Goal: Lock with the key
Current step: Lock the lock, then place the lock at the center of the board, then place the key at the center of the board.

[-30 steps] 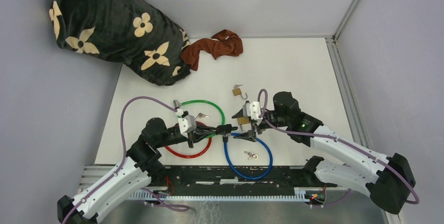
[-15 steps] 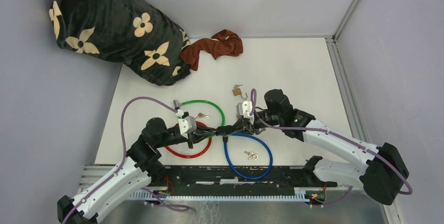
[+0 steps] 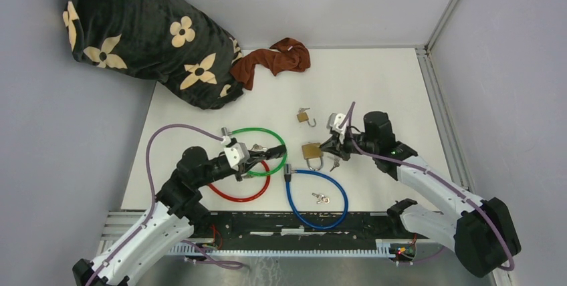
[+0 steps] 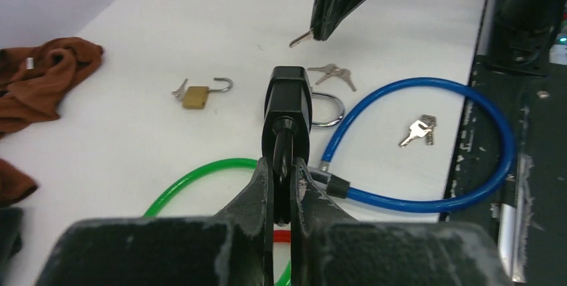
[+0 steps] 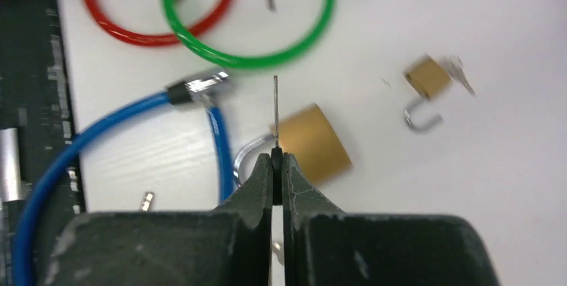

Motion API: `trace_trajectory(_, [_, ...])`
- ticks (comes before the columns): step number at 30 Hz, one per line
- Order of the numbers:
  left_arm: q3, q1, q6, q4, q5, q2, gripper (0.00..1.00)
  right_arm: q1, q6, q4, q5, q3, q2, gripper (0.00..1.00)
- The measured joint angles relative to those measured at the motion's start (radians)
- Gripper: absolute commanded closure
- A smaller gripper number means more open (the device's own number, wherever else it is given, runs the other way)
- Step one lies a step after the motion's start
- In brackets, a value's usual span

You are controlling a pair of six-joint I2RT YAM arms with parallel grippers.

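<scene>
My left gripper (image 3: 262, 154) (image 4: 284, 166) is shut on a black cable-lock head (image 4: 287, 99) (image 3: 277, 151), which sticks out forward beside the green cable loop (image 3: 267, 133). A thin silver key (image 5: 276, 109) (image 4: 301, 37) points out from the tips of my right gripper (image 3: 329, 144) (image 5: 276, 156), which is shut on it and hangs well above the table. A large brass padlock (image 3: 311, 152) (image 5: 314, 142) with a silver shackle lies on the table between the two grippers. The key tip and the lock head are apart.
A blue cable loop (image 3: 317, 202) with a silver end pin (image 5: 200, 85) lies near the front, and a red loop (image 3: 237, 196) lies under the green one. A small open brass padlock (image 3: 304, 117), loose keys (image 3: 321, 198), a brown cloth (image 3: 274, 59) and a dark flowered blanket (image 3: 134, 32) lie farther off.
My right gripper closed on the key and drew back to the right. My left gripper pulled the black lock head back to the left. The brass padlock now lies uncovered between them.
</scene>
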Motion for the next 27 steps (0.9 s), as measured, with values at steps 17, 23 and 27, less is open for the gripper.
trace_trajectory(17, [0.008, 0.016, 0.253, -0.049, -0.499, 0.193, 0.98, -0.172, 0.357, 0.050, 0.420, -0.076, -0.036, 1.00])
trace_trajectory(23, [0.074, 0.007, 0.345, 0.011, -0.515, 0.466, 0.98, -0.281, 0.458, 0.135, 0.420, -0.146, 0.021, 1.00])
trace_trajectory(27, [0.170, -0.059, 0.417, 0.108, -0.515, 0.652, 0.98, -0.352, 0.516, 0.200, 0.403, -0.235, 0.042, 1.00])
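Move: My left hand still holds the black lock. The green cable's ring centres about 11 cm ahead of that hand, 2 cm to its left and 19 cm below; the small gold padlock is some 25 cm ahead and 16 cm right. My right hand, already gripping the key, heads for bare table about 9 cm ahead, 14 cm right and 14 cm below. From it the large padlock lies 5 cm ahead, 3 cm left; loose keys, 4 cm ahead, 6 cm right. I draw my hands apart: my right hand swings about 13 cm right, forward and down past the loose keys, turning some 50 degrees clockwise with the key still pinched. My left hand carries the black lock about 12 cm forward over the green cable while sinking, drifting left and then back right, its fingers tipping downward. ##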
